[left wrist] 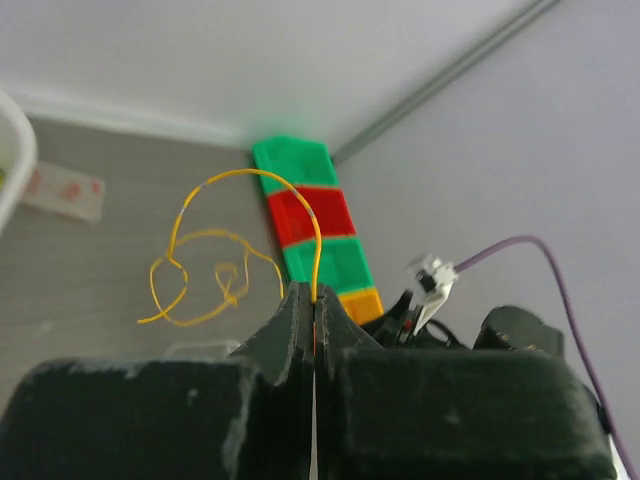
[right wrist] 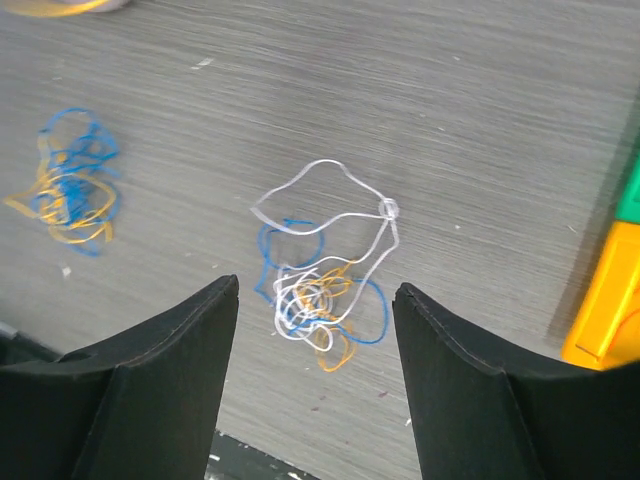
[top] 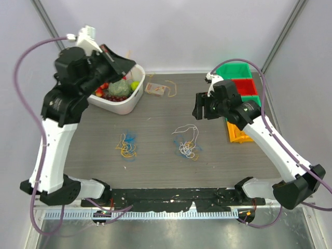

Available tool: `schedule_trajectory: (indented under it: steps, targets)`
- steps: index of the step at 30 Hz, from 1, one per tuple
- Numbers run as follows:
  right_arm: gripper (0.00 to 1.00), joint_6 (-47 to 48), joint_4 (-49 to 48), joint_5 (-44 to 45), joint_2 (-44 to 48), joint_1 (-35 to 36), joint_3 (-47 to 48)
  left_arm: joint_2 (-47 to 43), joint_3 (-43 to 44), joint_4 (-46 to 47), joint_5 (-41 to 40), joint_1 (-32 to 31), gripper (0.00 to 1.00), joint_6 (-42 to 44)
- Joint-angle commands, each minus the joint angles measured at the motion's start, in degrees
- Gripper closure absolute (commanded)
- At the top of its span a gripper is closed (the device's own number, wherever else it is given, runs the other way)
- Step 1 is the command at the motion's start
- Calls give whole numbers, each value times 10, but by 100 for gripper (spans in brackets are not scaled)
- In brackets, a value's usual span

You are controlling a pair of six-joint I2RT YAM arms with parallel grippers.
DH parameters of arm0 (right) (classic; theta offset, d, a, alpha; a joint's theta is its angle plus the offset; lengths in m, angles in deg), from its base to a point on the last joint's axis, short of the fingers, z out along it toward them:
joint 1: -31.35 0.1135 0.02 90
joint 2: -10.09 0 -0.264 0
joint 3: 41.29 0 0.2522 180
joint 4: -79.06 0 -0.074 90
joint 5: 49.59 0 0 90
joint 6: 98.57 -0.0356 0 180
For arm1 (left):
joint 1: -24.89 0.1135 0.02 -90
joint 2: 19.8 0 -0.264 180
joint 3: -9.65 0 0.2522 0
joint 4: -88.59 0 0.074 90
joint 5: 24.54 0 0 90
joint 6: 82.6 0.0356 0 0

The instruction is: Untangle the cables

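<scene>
A thin yellow cable (left wrist: 250, 178) hangs in the air from my left gripper (left wrist: 313, 298), which is shut on its end. The rest of it dangles in loose curls (left wrist: 205, 285) above the table. In the top view my left gripper (top: 126, 64) is raised over the white basket, and the yellow cable (top: 169, 86) hangs at the back centre. My right gripper (right wrist: 316, 287) hangs open above a tangle of white, blue and orange cables (right wrist: 325, 300), touching nothing. A second blue and yellow tangle (right wrist: 68, 190) lies further left. Both tangles (top: 188, 145) (top: 126, 145) sit mid-table.
A white basket (top: 136, 98) holding fruit stands at the back left. A small clear packet (top: 154, 89) lies beside it. Green and red bins (top: 244, 85) and a yellow bin (top: 236, 134) line the right edge. Purple-grey hoses run along both arms.
</scene>
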Motion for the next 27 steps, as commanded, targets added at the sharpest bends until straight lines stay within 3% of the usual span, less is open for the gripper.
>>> schedule_trajectory:
  steps: [1, 9, 18, 27]
  targets:
    - [31, 29, 9, -129, 38, -1, 33, 6, -48, 3, 153, 0, 100, -78]
    - [30, -2, -110, -255, 64, -1, 31, 8, -195, 143, 278, 0, 100, -189]
    - [30, -3, -200, -375, 32, -1, 14, 17, -215, 128, 315, 0, 100, -197]
    - [32, -3, -283, -347, 39, 1, -15, 19, -216, 117, 335, 0, 100, -205]
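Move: The yellow cable that the right hand goes for hangs from the left fingers, its hanging part roughly 16 cm left of the empty right hand, 3 cm ahead and 15 cm higher. The white cable tangle lies 10 cm back, 5 cm left and 23 cm below the right hand. From the left hand, the right gripper is about 23 cm right, level fore and aft, and 30 cm lower; the fruit basket is 13 cm ahead, 12 cm left and 45 cm below. Still pinching the yellow cable, the left hand sinks about 11 cm and carries it some 10 cm right towards the right gripper, turning clockwise and tipping its fingers down. The wide-open right hand comes to meet it, up and left about 9 cm each and slightly back, swinging counter-clockwise some 30 degrees with its left side rolling up. Both ease off near the end. ##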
